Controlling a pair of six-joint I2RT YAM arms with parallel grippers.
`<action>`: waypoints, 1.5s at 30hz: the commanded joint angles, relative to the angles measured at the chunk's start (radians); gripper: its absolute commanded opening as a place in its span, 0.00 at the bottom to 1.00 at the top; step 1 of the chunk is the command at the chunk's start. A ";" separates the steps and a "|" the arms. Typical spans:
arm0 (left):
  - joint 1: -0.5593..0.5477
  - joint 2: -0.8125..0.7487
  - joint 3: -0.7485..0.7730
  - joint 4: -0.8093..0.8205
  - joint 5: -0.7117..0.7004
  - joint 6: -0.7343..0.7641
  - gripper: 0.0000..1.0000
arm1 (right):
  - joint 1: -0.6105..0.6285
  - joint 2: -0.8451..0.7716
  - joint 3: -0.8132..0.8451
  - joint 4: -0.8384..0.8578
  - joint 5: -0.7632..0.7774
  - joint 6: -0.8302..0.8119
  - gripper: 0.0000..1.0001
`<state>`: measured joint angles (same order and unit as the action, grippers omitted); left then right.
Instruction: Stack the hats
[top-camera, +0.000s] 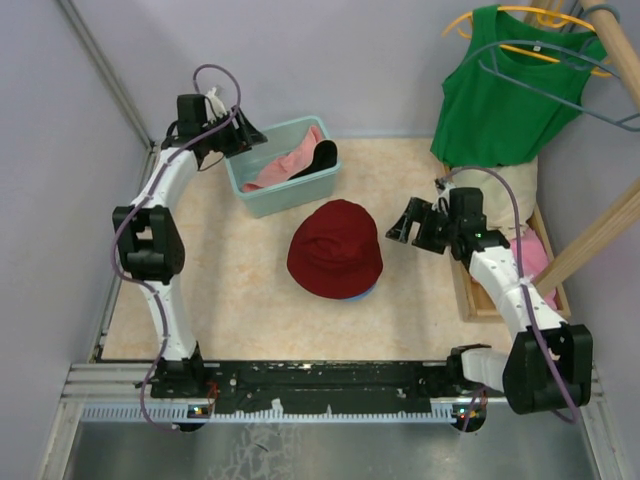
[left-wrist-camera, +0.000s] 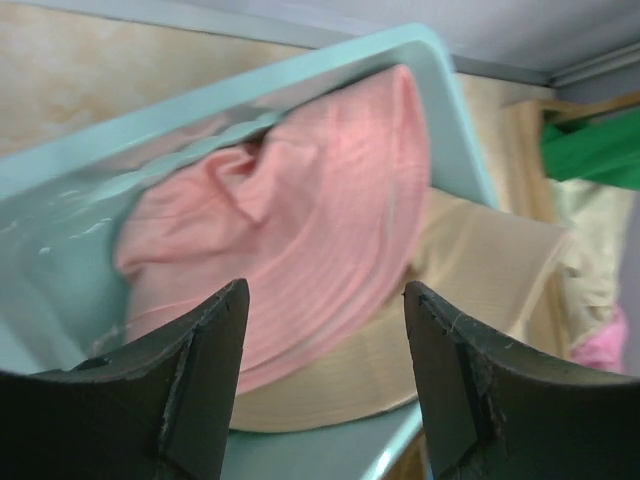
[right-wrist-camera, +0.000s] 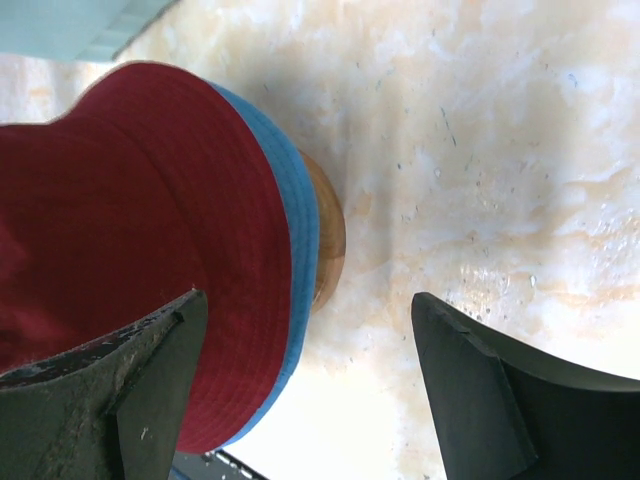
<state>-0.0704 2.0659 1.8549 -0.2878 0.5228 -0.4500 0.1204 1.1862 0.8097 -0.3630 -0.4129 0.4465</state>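
A dark red hat (top-camera: 335, 248) lies mid-table on top of a blue hat (top-camera: 358, 294), of which only the brim edge peeks out. In the right wrist view the red hat (right-wrist-camera: 120, 220) covers the blue brim (right-wrist-camera: 300, 230), with a tan round thing (right-wrist-camera: 332, 235) beneath both. My right gripper (top-camera: 405, 232) (right-wrist-camera: 308, 300) hangs open just right of this pile, holding nothing. The pink hat (top-camera: 285, 165) (left-wrist-camera: 300, 210) lies crumpled in the teal basket (top-camera: 290, 195) over a beige hat (left-wrist-camera: 450, 300). My left gripper (top-camera: 250, 137) (left-wrist-camera: 325, 330) hovers open at the basket's left rim, empty.
A dark item (top-camera: 325, 155) I cannot identify sits at the basket's right end. A green tank top (top-camera: 500, 90) hangs at the back right. A wooden tray (top-camera: 468, 290) with pale and pink fabric lies along the right edge, beside a slanted wooden pole (top-camera: 600, 230).
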 joint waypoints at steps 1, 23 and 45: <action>-0.001 0.072 0.108 -0.138 -0.166 0.136 0.70 | 0.001 -0.048 0.089 -0.034 0.033 -0.013 0.82; 0.060 -0.220 -0.439 -0.232 -0.299 0.210 0.72 | 0.000 0.012 0.080 0.050 -0.022 0.027 0.82; 0.066 -0.215 -0.301 -0.250 -0.403 0.182 0.73 | 0.001 -0.060 0.010 0.052 -0.033 0.026 0.83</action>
<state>-0.0147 1.8603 1.5787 -0.5022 0.2398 -0.2878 0.1204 1.1744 0.8246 -0.3260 -0.4397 0.4755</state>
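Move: The storage bin's middle lies about 4 cm ahead of the left hand, 8 cm to its right and 14 cm below. The pink hat inside is some 6 cm ahead and 9 cm right, with the dark hat beside it 6 cm ahead and 16 cm right; the stacked red hat is about 25 cm back and 20 cm right. From the right hand the bin is roughly 24 cm ahead and 27 cm left, a little lower. The left hand, fingers staying open, dips about 5 cm down and to its left at the bin, then sweeps some 16 cm back towards the base while sinking further, taking the bin along to the left and back. It then turns forward and up again by about 6 cm each way, ending over the bin's contents with its left side rolled up some 15 degrees, fingers gripping nothing; the right hand holds off beside the red hat. ##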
